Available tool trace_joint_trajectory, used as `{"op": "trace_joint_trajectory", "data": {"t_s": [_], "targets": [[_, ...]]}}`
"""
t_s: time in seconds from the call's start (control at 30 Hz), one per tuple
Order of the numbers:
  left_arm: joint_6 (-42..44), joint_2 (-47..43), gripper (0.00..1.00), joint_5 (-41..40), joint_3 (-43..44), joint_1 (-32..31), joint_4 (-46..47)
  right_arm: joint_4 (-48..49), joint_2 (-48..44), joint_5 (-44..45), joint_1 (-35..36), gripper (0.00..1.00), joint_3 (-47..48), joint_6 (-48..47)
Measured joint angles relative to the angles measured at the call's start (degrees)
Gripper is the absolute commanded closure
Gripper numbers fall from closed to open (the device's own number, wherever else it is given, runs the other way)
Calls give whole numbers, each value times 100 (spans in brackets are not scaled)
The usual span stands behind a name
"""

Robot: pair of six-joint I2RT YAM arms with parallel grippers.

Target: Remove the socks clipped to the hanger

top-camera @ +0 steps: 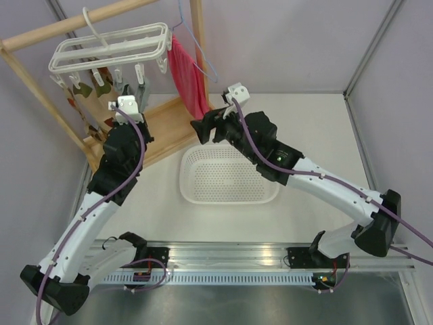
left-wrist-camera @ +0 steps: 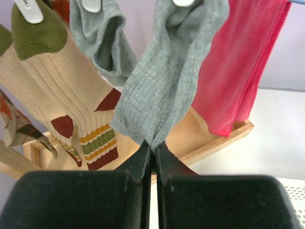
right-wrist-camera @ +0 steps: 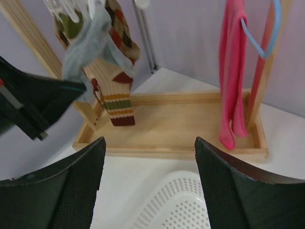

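The white hanger (top-camera: 111, 49) hangs by its hook from the wooden rod, with several socks clipped below it. My left gripper (left-wrist-camera: 153, 145) is shut on the bottom edge of a plain grey sock (left-wrist-camera: 167, 81), whose top is still in a clip (left-wrist-camera: 183, 2). Left of it hang a second grey sock (left-wrist-camera: 107, 38), a tan striped sock with an olive toe (left-wrist-camera: 62, 95) and an argyle sock (left-wrist-camera: 19, 126). My right gripper (right-wrist-camera: 150, 143) stands open with nothing between its fingers, over the basket's far edge. In its view the pinched grey sock (right-wrist-camera: 83, 47) is drawn towards the left gripper's tip.
A white mesh basket (top-camera: 226, 177) sits on the table between the arms. A red cloth (top-camera: 186, 74) hangs on a thin blue wire hanger (top-camera: 199, 54) at the rack's right post. The rack's wooden base tray (top-camera: 162, 128) lies under the socks.
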Motion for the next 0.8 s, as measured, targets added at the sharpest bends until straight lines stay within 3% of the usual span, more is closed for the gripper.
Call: {"op": "trace_joint_trajectory", "data": {"t_s": [0.33, 0.8], "targets": [[-44, -146, 98, 446, -109, 614, 15, -90, 1775, -942, -2, 18, 2599, 221], [-354, -361, 98, 1322, -264, 1023, 37, -225, 3698, -1832, -2, 16, 4889, 872]]}}
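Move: The clip that holds the front gray sock is about 19 cm to the right hand's left, 10 cm ahead and 11 cm above. The left hand already pinches that sock's free end, with the clip roughly 3 cm ahead, 3 cm right and 10 cm above it. From the right hand, the empty clip is some 11 cm ahead, 13 cm left and 12 cm up; the second gray sock is about 9 cm ahead, 25 cm left and 6 cm up. Still pinching the gray sock's lower end, the left hand shifts about 2 cm left while the right hand closes in on the clip above it. The right travels some 16 cm left with a rise of about 7 cm, mostly early on, and a little forward, turning about 20 degrees counter-clockwise and rolling its left side up. Its fingers stay wide open. ##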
